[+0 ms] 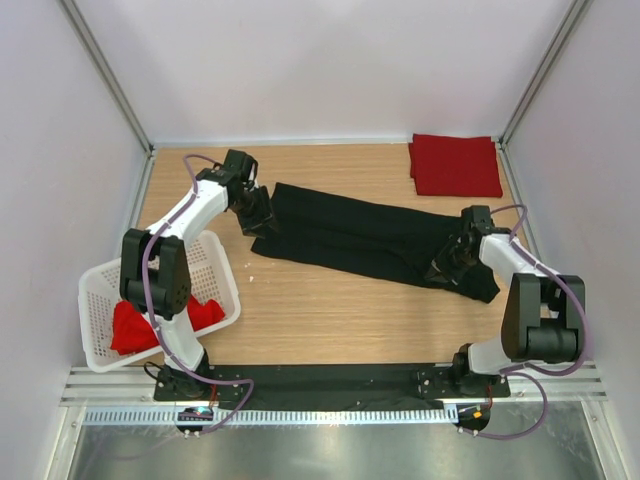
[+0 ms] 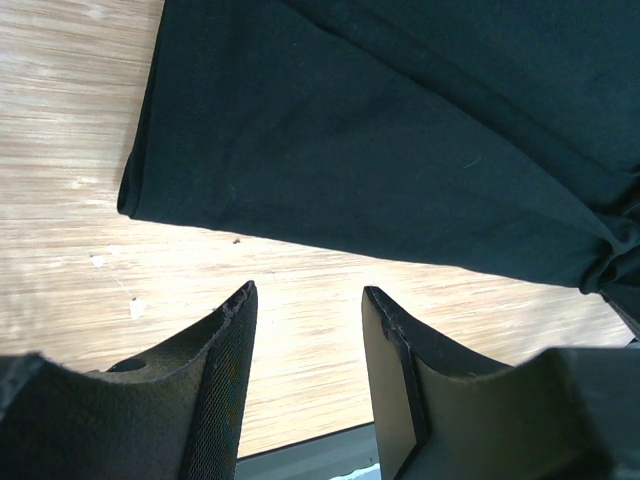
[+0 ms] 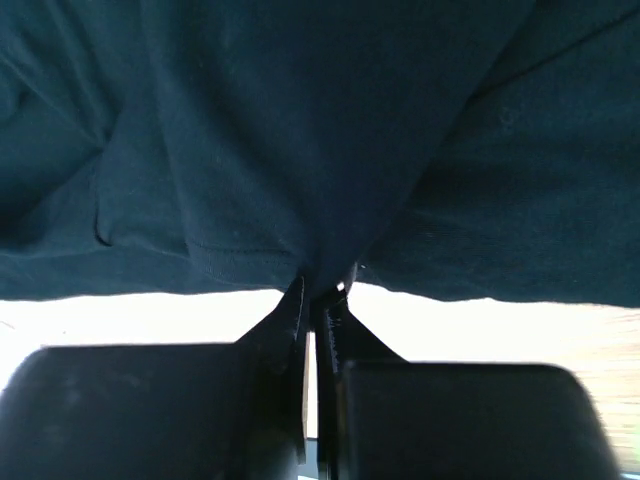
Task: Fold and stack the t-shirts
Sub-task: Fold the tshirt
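Note:
A black t-shirt (image 1: 360, 240) lies as a long narrow band slanting across the wooden table. My right gripper (image 1: 440, 268) is at its right end, shut on the near edge of the black cloth (image 3: 320, 130); the fabric bunches right at the closed fingertips of this gripper (image 3: 322, 285). My left gripper (image 1: 262, 222) hovers at the shirt's left end. In the left wrist view it (image 2: 305, 290) stands open over bare wood, with the shirt's corner (image 2: 400, 130) just ahead of the tips. A folded red t-shirt (image 1: 455, 165) rests at the back right.
A white lattice basket (image 1: 215, 260) sits at the left front, beside the left arm, with a crumpled red t-shirt (image 1: 135, 325) inside. White walls close in the table on three sides. Bare wood lies between the black shirt and the arm bases.

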{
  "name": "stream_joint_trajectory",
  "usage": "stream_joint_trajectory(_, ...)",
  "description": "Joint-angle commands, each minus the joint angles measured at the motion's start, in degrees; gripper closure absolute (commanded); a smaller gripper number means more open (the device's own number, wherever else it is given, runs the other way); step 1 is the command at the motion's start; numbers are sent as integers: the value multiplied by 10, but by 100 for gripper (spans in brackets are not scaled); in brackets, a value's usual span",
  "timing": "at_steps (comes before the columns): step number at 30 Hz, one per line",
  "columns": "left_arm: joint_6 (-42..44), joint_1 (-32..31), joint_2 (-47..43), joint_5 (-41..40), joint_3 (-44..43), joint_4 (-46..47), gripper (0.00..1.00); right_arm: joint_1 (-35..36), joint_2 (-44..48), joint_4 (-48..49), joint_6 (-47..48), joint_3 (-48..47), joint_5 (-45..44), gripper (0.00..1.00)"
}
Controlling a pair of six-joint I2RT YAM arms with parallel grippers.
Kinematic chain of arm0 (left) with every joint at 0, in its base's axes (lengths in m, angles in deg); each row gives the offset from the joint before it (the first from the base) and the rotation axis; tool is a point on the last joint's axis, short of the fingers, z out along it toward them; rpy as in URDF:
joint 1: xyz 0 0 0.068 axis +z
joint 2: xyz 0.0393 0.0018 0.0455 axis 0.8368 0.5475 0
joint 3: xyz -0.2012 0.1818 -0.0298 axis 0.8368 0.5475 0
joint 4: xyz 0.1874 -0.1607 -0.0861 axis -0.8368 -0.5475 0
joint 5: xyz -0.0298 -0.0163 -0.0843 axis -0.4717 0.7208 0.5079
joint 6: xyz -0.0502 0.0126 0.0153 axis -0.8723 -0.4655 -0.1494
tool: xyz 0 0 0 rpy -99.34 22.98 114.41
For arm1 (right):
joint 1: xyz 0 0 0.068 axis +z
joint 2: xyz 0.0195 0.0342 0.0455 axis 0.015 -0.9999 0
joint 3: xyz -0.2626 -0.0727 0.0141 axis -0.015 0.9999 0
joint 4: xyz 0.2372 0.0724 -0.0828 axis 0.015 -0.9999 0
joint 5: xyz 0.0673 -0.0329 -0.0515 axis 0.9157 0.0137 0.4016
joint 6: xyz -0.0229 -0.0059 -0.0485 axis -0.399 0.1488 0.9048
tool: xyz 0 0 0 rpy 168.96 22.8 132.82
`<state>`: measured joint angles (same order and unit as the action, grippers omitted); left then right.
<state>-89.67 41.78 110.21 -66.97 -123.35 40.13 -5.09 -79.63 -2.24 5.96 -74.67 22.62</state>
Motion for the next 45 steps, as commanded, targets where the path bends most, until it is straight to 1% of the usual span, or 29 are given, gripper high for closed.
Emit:
stream_joint_trajectory(1, 7, -1, -33, 2, -5, -10, 52, 1, 1, 10, -15, -50, -12, 99)
stream_joint_trajectory(3, 9, -1, -34, 1, -5, -11, 52, -2, -9, -11, -12, -83, -29, 99)
stream_joint_trajectory(6, 11, -2, -35, -1, -4, -16, 53, -14, -26, -25, -7, -123, -26, 99)
stream_joint_trajectory(9, 12, -1, -39, -3, 1, -16, 53, -31, -45, -18, -7, -155, -19, 99)
stream_joint_trajectory(18, 14, -2, -37, 0, 3, -21, 53, -71, -148, -6, 3, -241, -4, 99)
stream_joint_trajectory(24, 17, -1, -37, -2, 4, -26, 53, -86, -215, 4, 18, -291, 24, 97)
stream_joint_trajectory(28, 18, -1, -34, -3, 2, -30, 53, -92, -242, 12, 13, -315, 27, 96)
stream_joint_trajectory(31, 20, -1, -32, -3, 0, -32, 53, -96, -261, 7, 9, -332, 28, 92)
stream_joint_trajectory(33, 20, -1, -29, -4, -2, -32, 53, -97, -269, 6, 6, -344, 30, 87)
stream_joint_trajectory(34, 20, 0, -27, -5, -2, -32, 53, -101, -276, 2, 5, -352, 29, 80)
stream_joint_trajectory(37, 24, -1, -24, -5, -5, -33, 53, -109, -278, -12, 9, -367, 15, 72)
stream_joint_trajectory(40, 28, -1, -19, -7, -10, -34, 53, -115, -277, -41, 38, -396, -20, 66)
stream_joint_trajectory(41, 30, -1, -16, -10, -12, -34, 53, -117, -283, -66, 50, -408, -45, 66)
stream_joint_trajectory(43, 35, 0, -7, -10, -24, -39, 52, -116, -285, -92, 82, -435, -58, 65)
stream_joint_trajectory(45, 39, -1, 1, -10, -35, -39, 52, -109, -276, -109, 96, -440, -80, 65)
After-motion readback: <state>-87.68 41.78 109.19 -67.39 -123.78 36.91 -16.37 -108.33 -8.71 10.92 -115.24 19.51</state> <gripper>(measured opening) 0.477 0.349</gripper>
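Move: My right hand already pinches a loose flap of the black t-shirt at its near edge. The flap goes to the shirt's far edge, about 15 cm ahead and 7 cm to the right, a centimetre or so lower. The red folded t-shirts lie some 29 cm ahead and 2 cm left; the black shirt's near right corner is about 3 cm back and 13 cm right. From my left hand, that far-edge spot is about 57 cm right, 3 cm ahead and 9 cm below. Keeping the flap pinched, I swing my right hand forward and to the right in a low arc over the black shirt, rising about 5 cm and sinking again towards its far edge, with a slight clockwise turn. After some 15 cm forward I part the fingers about a third, let go of the cloth, then draw off to the right and up a couple of centimetres. ##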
